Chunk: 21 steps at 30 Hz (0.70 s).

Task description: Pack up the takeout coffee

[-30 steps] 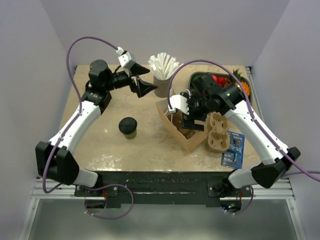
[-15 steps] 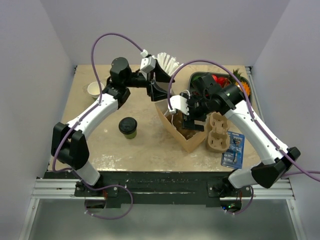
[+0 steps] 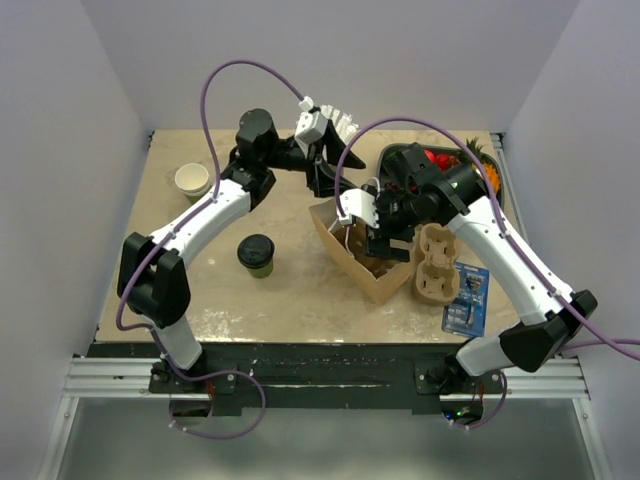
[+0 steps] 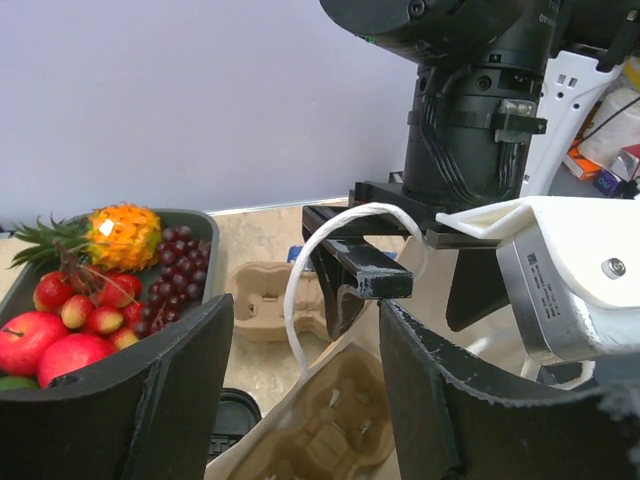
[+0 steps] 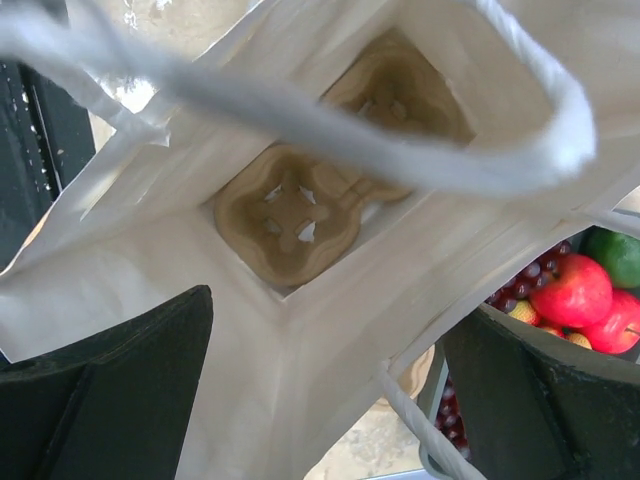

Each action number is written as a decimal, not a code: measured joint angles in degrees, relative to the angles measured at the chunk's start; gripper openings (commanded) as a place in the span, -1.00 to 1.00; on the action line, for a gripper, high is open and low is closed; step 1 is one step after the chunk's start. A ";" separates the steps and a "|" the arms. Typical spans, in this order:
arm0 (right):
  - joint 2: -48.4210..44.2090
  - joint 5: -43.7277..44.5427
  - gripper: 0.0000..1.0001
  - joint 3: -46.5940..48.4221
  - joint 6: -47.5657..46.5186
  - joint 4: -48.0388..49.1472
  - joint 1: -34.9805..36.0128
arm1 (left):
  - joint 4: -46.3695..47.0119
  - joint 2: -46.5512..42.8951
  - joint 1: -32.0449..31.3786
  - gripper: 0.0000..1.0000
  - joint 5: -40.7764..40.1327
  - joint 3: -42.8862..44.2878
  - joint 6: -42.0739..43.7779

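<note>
The takeout coffee [image 3: 257,254], a green cup with a black lid, stands upright on the table left of the brown paper bag [image 3: 372,272], with no gripper near it. My left gripper [image 3: 325,180] is at the bag's far edge. In the left wrist view it [image 4: 305,320] is open, with the bag's white handle [image 4: 292,300] and rim between its fingers. My right gripper [image 3: 385,238] hangs over the bag's mouth, open [image 5: 330,330], straddling a bag wall. A cardboard cup carrier [image 5: 300,215] lies at the bottom of the bag.
A black tray of fruit [image 3: 398,152] sits at the back right. A second cup carrier [image 3: 435,265] and a blue packet [image 3: 467,300] lie right of the bag. A small cream cup [image 3: 192,180] stands at the back left. White straws [image 3: 342,122] show behind my left wrist.
My left arm swung right from the straw cup to the bag's far edge, and its jaws narrowed around the handle. The right arm, bag and coffee stayed put.
</note>
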 measured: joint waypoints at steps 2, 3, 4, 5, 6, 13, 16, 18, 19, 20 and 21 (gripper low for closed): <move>0.00 0.00 0.91 0.13 0.07 -0.22 -0.04 | 0.09 0.28 -0.24 0.09 0.57 0.00 -0.48; 0.00 -0.04 0.91 0.31 0.04 -0.17 -0.02 | 0.15 0.37 -0.39 0.05 0.83 0.00 -0.61; 0.00 -0.07 0.91 0.46 0.07 -0.07 0.02 | 0.31 0.44 -0.57 0.02 0.98 0.00 -0.83; 0.00 -0.13 0.91 0.57 0.07 0.13 0.11 | 0.46 0.48 -0.81 -0.04 1.27 0.00 -0.96; 0.00 -0.20 0.91 0.61 0.07 0.20 0.15 | 0.76 0.50 -0.94 -0.11 1.62 0.00 -1.18; 0.09 -0.26 0.91 0.63 0.28 0.68 0.15 | 4.22 0.96 -1.11 -1.00 3.65 -0.63 -5.73; 0.09 -0.26 0.92 0.63 0.28 0.66 0.17 | 5.57 0.96 -1.11 -1.00 3.41 -1.29 -6.88; 0.09 -0.17 0.93 0.63 0.28 0.68 0.17 | 6.01 0.94 -1.09 -1.00 3.04 -1.33 -7.54; 0.09 0.02 0.93 0.63 0.28 0.68 0.17 | 6.32 0.94 -1.03 -1.00 2.86 -1.33 -7.93; 0.09 0.17 0.94 0.61 0.26 0.68 0.17 | 6.64 0.94 -0.85 -1.00 2.64 -1.40 -8.33; 0.09 0.22 0.95 0.52 0.26 0.63 0.17 | 6.99 0.81 -0.66 -1.00 2.19 -1.64 -8.50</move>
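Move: The white handle of the paper bag stands almost between my open left fingertips, its middle about 2 cm back, 4 cm to the right and level with them. The bag's middle is some 6 cm back, 7 cm right and 20 cm below; the straw cup is 14 cm ahead and 2 cm left, the spare cup carrier 24 cm right and 4 cm back, both well below. From my right hand, the handle lies some 7 cm left, 4 cm ahead and 10 cm higher. I shut my left fingers from about two-thirds open, pinching the front leg of the white handle between the tips. As they close, the left hand eases back not quite 2 cm towards the bag, turning about 5 degrees clockwise, then creeps slightly forward again. My open right hand stays at the bag's mouth. ##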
